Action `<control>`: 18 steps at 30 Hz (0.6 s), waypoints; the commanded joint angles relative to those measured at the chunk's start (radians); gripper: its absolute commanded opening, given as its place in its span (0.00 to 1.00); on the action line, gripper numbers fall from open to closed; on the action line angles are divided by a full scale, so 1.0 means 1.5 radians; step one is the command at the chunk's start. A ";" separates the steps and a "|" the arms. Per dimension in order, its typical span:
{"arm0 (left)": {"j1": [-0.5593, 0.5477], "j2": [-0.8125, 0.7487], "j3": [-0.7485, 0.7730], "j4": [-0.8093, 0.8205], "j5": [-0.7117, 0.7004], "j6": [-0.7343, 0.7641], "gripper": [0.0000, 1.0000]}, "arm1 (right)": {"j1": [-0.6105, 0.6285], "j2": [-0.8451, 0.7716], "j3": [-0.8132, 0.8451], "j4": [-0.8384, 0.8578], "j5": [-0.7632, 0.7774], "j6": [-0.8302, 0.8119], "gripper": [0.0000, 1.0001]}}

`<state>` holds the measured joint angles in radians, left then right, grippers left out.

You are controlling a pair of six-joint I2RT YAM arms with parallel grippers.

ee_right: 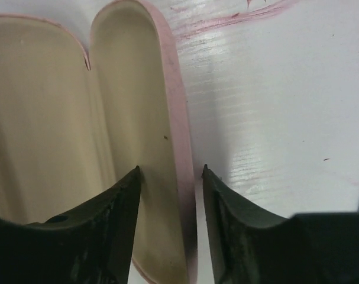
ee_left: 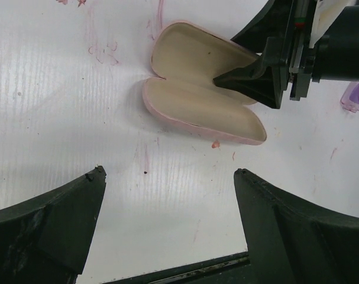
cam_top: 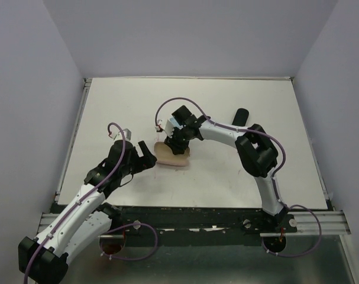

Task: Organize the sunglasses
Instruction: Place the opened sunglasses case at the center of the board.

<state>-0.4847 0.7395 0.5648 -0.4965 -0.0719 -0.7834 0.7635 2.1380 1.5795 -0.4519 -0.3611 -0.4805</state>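
A pink case (cam_top: pixel 170 158) lies wide open on the white table, its cream lining (ee_left: pixel 197 100) facing up. My right gripper (cam_top: pixel 177 144) reaches down over it. Its jaws (ee_right: pixel 170 170) straddle the pink rim (ee_right: pixel 180 136), one finger inside the case and one outside, with a gap on each side, so it is open and holds nothing. My left gripper (cam_top: pixel 145 155) hovers just left of the case, wide open and empty (ee_left: pixel 169 171). A bit of the pale purple sunglasses (ee_left: pixel 358 97) shows past the right gripper. The orange pair is out of view.
An oblong black case (cam_top: pixel 241 116) lies at the back right, beside the right arm's elbow. Faint pink marks stain the table (ee_left: pixel 102 53). White walls enclose the table on three sides.
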 commanded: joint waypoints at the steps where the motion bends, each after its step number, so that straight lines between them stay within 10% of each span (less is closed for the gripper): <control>1: -0.001 -0.009 0.004 -0.003 -0.004 -0.007 0.99 | -0.004 0.013 0.012 -0.030 0.015 -0.041 0.57; 10: -0.001 -0.030 0.008 0.005 0.015 -0.015 0.99 | -0.005 -0.143 -0.029 0.134 0.194 0.081 1.00; 18: 0.000 -0.027 0.034 0.007 0.000 -0.013 0.99 | -0.104 -0.321 -0.155 0.248 0.454 0.500 1.00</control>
<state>-0.4847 0.7021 0.5686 -0.5011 -0.0700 -0.7975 0.7124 1.7741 1.4651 -0.1734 0.0368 -0.1551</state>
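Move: The opened pink case lies under the right hand: its middle is about 4 cm back and 3 cm left of the fingers, a centimetre or two lower, with the fingers astride its far rim. The blue cloth is some 8 cm ahead and 2 cm right; the closed black case about 10 cm ahead and 23 cm right. From the left hand the pink case is roughly 6 cm ahead, 9 cm right and 11 cm below. The pink case's far rim is left free as the right hand's already half-open fingers spread fully. The hand lingers low, easing slightly forward, then sweeps fast up about 17 cm and forward roughly 8 cm, with a late veer right, to above the blue cloth, while the wrist swings clockwise some 30 degrees and tips up about 20. ##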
